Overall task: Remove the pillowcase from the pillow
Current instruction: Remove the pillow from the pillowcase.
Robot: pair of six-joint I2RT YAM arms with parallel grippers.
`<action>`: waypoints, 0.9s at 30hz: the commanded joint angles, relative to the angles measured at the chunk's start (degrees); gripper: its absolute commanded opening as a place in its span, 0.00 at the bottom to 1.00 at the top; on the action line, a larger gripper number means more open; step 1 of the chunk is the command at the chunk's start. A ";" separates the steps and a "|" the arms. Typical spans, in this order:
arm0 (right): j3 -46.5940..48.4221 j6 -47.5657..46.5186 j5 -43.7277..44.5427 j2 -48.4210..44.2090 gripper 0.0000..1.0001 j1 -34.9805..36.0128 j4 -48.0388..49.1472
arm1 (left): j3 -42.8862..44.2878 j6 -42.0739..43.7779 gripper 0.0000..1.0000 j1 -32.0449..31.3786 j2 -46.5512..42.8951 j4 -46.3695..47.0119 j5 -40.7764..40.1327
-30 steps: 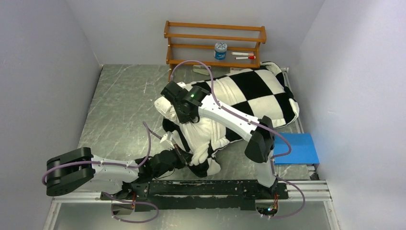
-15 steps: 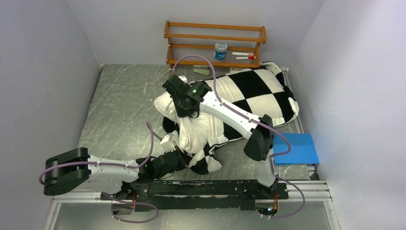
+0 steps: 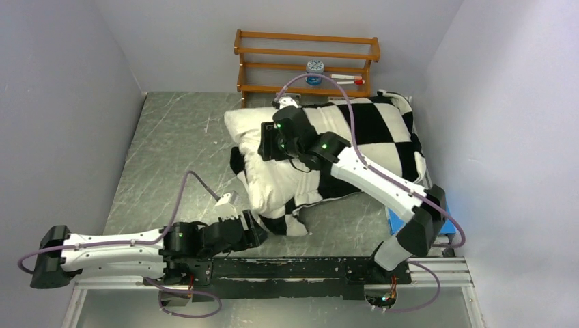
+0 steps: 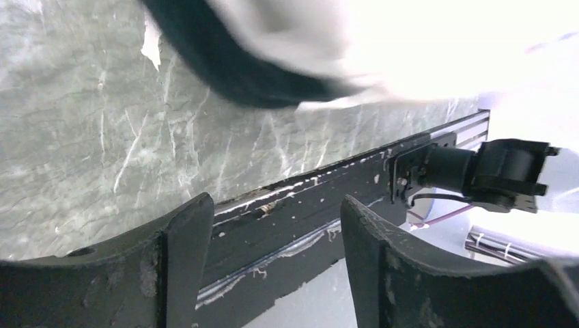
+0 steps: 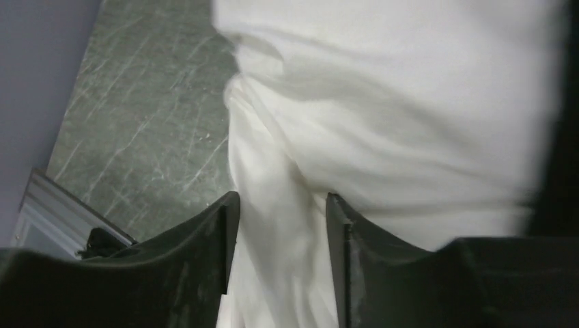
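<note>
The white pillow (image 3: 256, 140) sticks out of the left end of the black-and-white checkered pillowcase (image 3: 372, 126), which still covers its right part. My right gripper (image 3: 266, 145) hovers over the bare pillow near the case's opening. In the right wrist view its jaws (image 5: 281, 205) stand apart, with a fold of white pillow (image 5: 410, 116) cloth beneath and between them. My left gripper (image 3: 259, 234) lies low at the front, just left of the pillowcase's near corner (image 3: 287, 223). It is open (image 4: 276, 219) with nothing in it, and the pillowcase's dark edge (image 4: 232, 65) lies beyond its fingertips.
A wooden rack (image 3: 307, 61) at the back holds a white-lidded blue jar (image 3: 314, 68) and markers (image 3: 348, 80). A blue pad (image 3: 391, 220) peeks out behind the right arm's elbow. The black front rail (image 3: 307, 268) runs under both arm bases, and side walls close in the table.
Both grippers have opened. The left one let go of the pillowcase's near corner and drew back. The right arm reached farther back, and the pillow's bare end now lies spread toward the back left.
</note>
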 commanded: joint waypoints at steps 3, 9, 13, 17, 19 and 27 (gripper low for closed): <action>-4.17 -3.09 -4.25 -10.59 0.66 -0.03 4.70 | 9.18 2.80 0.74 -0.21 -3.94 -15.53 -6.44; -14.48 0.04 4.28 -21.69 0.70 -0.03 -0.60 | 15.36 4.26 0.83 -0.21 -3.15 -20.46 -10.27; -23.30 5.37 3.55 -30.26 0.72 -0.07 -1.22 | 19.76 6.17 0.96 0.19 -0.28 -23.75 -13.07; -33.61 13.31 -2.46 -37.94 0.77 -0.04 3.19 | 22.43 13.91 0.97 7.84 4.28 -23.11 -8.04; -37.97 15.94 -5.98 -40.04 0.80 -0.07 5.42 | 23.21 19.63 0.97 15.93 5.35 -20.93 -1.25; -48.84 20.81 -18.20 -41.68 0.86 -0.09 11.87 | 17.81 34.83 0.97 40.17 11.09 -2.11 33.13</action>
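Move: The left hand goes for the white pillow's left edge, about 13 cm ahead, 3 cm left and 3 cm lower; the dangling checkered flap is roughly 4 cm ahead, 8 cm right and 7 cm below, and a black case patch 23 cm ahead, 8 cm left. The right hand goes for the pillowcase's near hem, about 12 cm back, 9 cm right and 18 cm below, with that same flap some 15 cm back, 7 cm right and 22 cm below it. Both hands head empty for new holds on the near-left end, opening wider on the way. The right arcs up about 6 cm off the pillow, then sweeps back and right and sinks to the pillowcase's near hem, some 13 cm back overall, its fingers tipping further down. The left rises nearly 8 cm, then reaches forward and somewhat left to the pillow's left edge, rolling its left side up about 15 degrees. ##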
